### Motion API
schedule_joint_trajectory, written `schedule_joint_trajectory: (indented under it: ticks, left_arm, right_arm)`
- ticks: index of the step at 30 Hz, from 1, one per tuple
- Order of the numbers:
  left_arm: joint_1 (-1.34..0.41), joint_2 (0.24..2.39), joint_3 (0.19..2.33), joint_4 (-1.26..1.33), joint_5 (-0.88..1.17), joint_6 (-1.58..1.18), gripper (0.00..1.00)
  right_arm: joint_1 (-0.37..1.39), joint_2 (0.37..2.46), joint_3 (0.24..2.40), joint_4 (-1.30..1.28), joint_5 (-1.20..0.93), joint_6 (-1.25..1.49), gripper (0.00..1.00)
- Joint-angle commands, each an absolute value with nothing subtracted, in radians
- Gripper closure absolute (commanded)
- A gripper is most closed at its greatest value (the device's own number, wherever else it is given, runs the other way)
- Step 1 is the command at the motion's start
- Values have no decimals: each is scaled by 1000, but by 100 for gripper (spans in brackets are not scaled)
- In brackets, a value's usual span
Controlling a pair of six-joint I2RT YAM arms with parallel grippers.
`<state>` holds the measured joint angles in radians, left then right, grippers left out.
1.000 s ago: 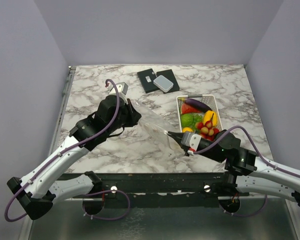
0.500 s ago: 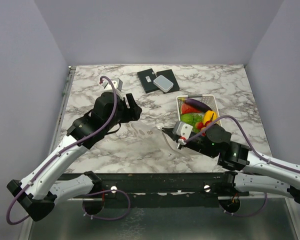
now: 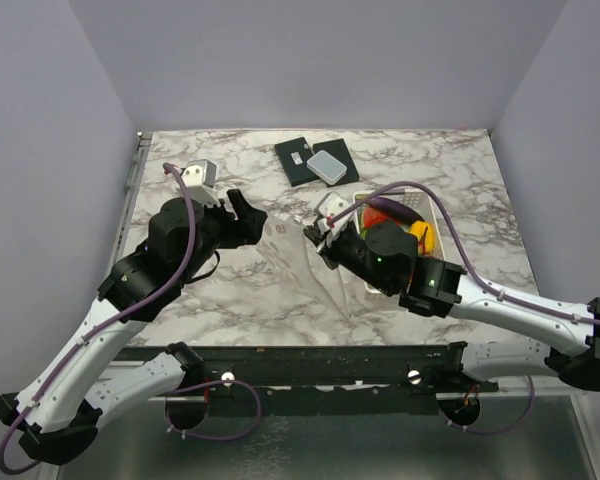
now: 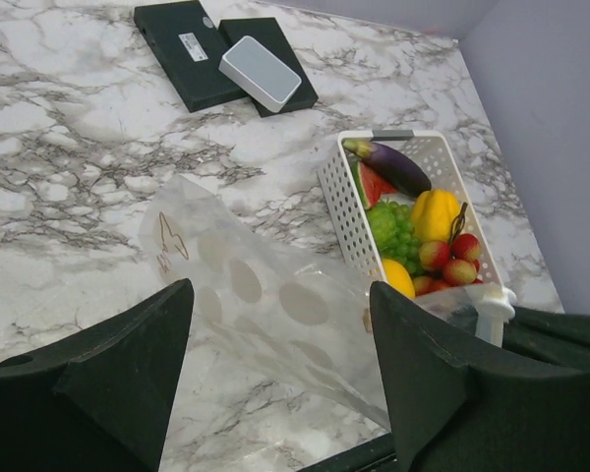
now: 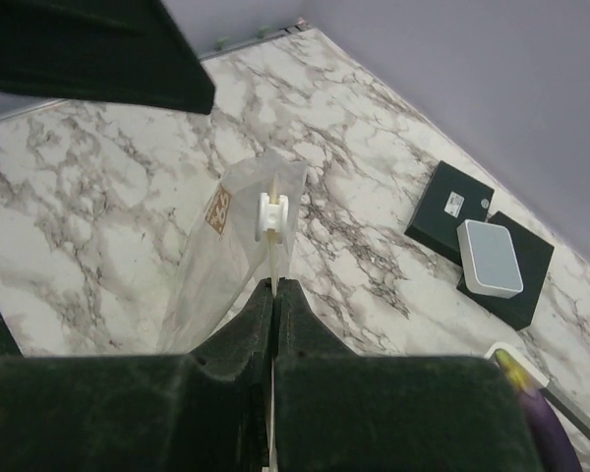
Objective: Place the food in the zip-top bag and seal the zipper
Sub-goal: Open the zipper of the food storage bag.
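The zip-top bag (image 4: 265,295) is clear with white dots and hangs from my right gripper (image 5: 275,285), which is shut on its zipper (image 5: 275,258) edge just behind a white slider (image 5: 273,216). In the top view, the bag (image 3: 285,237) hangs left of my right gripper (image 3: 315,235). My left gripper (image 3: 245,210) is open just left of the bag, and in its wrist view the left gripper (image 4: 278,288) holds nothing, its jaws standing wide above the bag. The food (image 4: 413,226) lies in a white basket (image 4: 334,187): eggplant (image 4: 393,165), watermelon, grapes, small round red fruits and yellow pieces.
Two black boxes with a pale grey case (image 3: 327,165) on top lie at the back middle of the marble table (image 3: 430,160). The basket (image 3: 426,205) stands right of centre, partly hidden by my right arm. Grey walls close in both sides.
My left gripper opened, let go of the bag and drew back to the left. My right arm swung up and left toward the table's middle, carrying the bag's zipper edge.
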<state>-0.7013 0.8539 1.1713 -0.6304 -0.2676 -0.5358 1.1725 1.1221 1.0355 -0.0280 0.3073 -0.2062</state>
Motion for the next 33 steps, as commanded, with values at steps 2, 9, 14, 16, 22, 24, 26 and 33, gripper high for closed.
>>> schedule_joint_trajectory:
  ticks: [2, 9, 14, 16, 22, 24, 26, 33]
  left_arm:
    - [-699, 819, 1150, -632, -273, -503, 25]
    - [-699, 799, 1137, -631, -210, -493, 25]
    - [-700, 798, 1130, -624, -156, -488, 24]
    - [-699, 798, 1117, -618, -144, -488, 24]
    - [-699, 809, 1092, -595, -121, -494, 23]
    - [-699, 818, 1087, -590, -128, -495, 23]
    - [-699, 830, 1083, -584, -129, -495, 23]
    - [-699, 860, 1041, -580, -228, -494, 31]
  right_arm:
    - [1180, 1246, 1195, -123, 514, -79, 99]
    - [1180, 1381, 1351, -142, 614, -28, 99]
    - [1178, 1488, 1471, -171, 671, -8, 99]
    - [1177, 1534, 1524, -186, 705, -8, 99]
    - [1168, 1650, 1664, -227, 747, -9, 99]
    - [1167, 1672, 1694, -232, 744, -7, 99]
    - [1166, 1687, 1714, -235, 741, -6, 99]
    - [1159, 1697, 1728, -232, 728, -3, 99]
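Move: The storage bag hangs from the shut right fingers, its middle about 6 cm back, 8 cm to the right and 8 cm below the open left hand. The white slider is some 6 cm to the left hand's right and 1 cm back, at its height. The basket's middle is about 30 cm right, 2 cm forward and 20 cm below. From the right hand, the left gripper lies roughly 3 cm ahead and 8 cm left, while the bag's middle is 3 cm back and 8 cm down. The bag, still pinched by its zip strip, is carried by the right hand about 9 cm forward and 7 cm left with a slight rise, across in front of the left gripper, while the wrist turns some 25 degrees clockwise. The left hand, fingers still wide open, sinks about 3 cm and shifts slightly right, to where the bag's lower part hangs before its fingers. ##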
